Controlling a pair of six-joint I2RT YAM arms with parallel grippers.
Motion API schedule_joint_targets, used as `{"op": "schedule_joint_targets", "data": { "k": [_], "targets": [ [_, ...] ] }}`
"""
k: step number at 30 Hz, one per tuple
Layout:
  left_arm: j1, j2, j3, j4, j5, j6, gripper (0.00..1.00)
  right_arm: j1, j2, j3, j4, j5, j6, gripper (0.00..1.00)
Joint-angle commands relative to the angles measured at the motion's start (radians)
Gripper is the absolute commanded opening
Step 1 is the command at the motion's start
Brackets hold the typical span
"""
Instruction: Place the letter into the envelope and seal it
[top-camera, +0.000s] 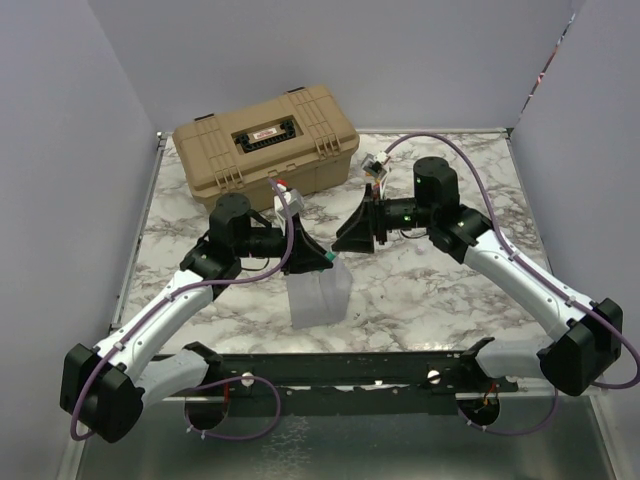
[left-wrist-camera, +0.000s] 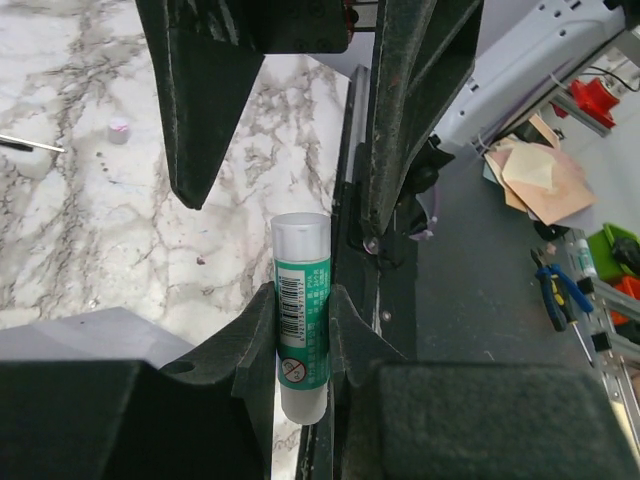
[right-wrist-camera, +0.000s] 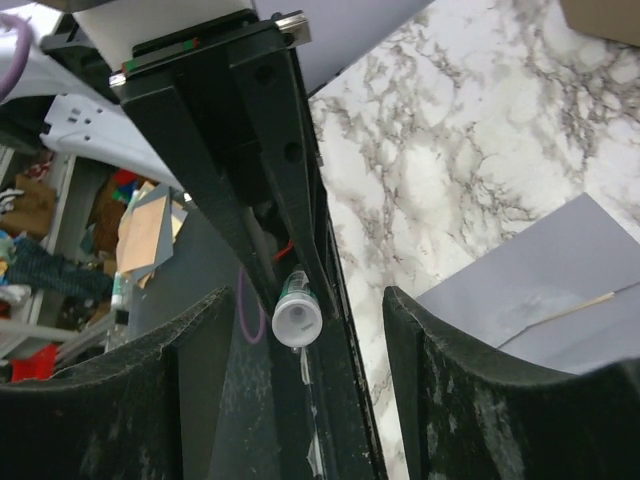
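The grey-lilac envelope (top-camera: 320, 296) lies flat on the marble table in front of both grippers; a part of it shows at the right of the right wrist view (right-wrist-camera: 560, 270). A thin tan edge (right-wrist-camera: 572, 304) along its fold may be the letter; otherwise the letter is hidden. My left gripper (left-wrist-camera: 303, 292) is shut on a green-labelled glue stick (left-wrist-camera: 303, 300) with a clear cap, held above the envelope's far edge (top-camera: 325, 258). My right gripper (right-wrist-camera: 305, 300) faces it, open, its fingers on either side of the stick's cap (right-wrist-camera: 297, 320) without touching it.
A closed tan hard case (top-camera: 265, 140) stands at the back left of the table. A small pale piece (left-wrist-camera: 118, 128) lies on the marble beyond the grippers. A black rail (top-camera: 330, 370) runs along the near edge between the arm bases.
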Motion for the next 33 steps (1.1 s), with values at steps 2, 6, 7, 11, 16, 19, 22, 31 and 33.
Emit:
{"op": "schedule_joint_targets", "data": {
  "k": [2,6,7,11,16,19,22,31,33],
  "targets": [
    [0.001,-0.006,0.038,0.000,0.106,0.024,0.00,0.000,-0.009,-0.016,0.039,-0.165,-0.080,0.65],
    [0.001,-0.005,0.045,0.000,0.105,0.026,0.00,0.000,-0.015,-0.003,-0.021,-0.166,-0.141,0.62],
    [0.001,-0.006,0.047,-0.001,0.106,0.027,0.00,0.001,-0.014,0.003,-0.039,-0.167,-0.151,0.62],
    [0.001,-0.006,0.055,0.001,0.102,0.029,0.00,0.001,-0.006,0.013,-0.055,-0.168,-0.163,0.61],
    [0.001,-0.008,0.053,0.001,0.105,0.030,0.00,0.002,0.009,0.017,-0.018,-0.159,-0.113,0.52],
    [0.001,-0.008,0.049,0.003,0.103,0.032,0.00,0.002,0.019,0.017,0.027,-0.146,-0.060,0.45],
    [0.001,-0.009,0.049,0.003,0.099,0.031,0.00,0.002,0.032,0.019,0.058,-0.135,-0.023,0.39],
    [0.001,-0.018,0.057,0.004,0.000,0.032,0.00,0.032,0.063,0.037,0.053,-0.085,0.018,0.15],
    [0.001,-0.022,0.056,0.004,-0.084,0.027,0.00,0.039,0.063,0.039,0.049,-0.034,0.042,0.01]
  ]
}}
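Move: The glue stick sits in the left fingers pointing to the robot's right, its capped end about 3 cm right of the left hand. From the open right hand that end lies about 2 cm left, 2 cm back and 1 cm lower, with the left fingertips some 5 cm to the left and 2 cm back. The envelope lies on the table roughly 22 cm below the right hand, about 6 cm ahead and 5 cm left. The right hand, its fingers about two-thirds open, eases back some 2 cm and turns roughly 10 degrees counter-clockwise to line up with the stick's capped end, then creeps about 1 cm left while its fingers close nearly shut, pinching that end from both sides. The left hand keeps its grip on the stick, rising and drawing back about 1 cm, then holds before starting to ease forward again at the close. ##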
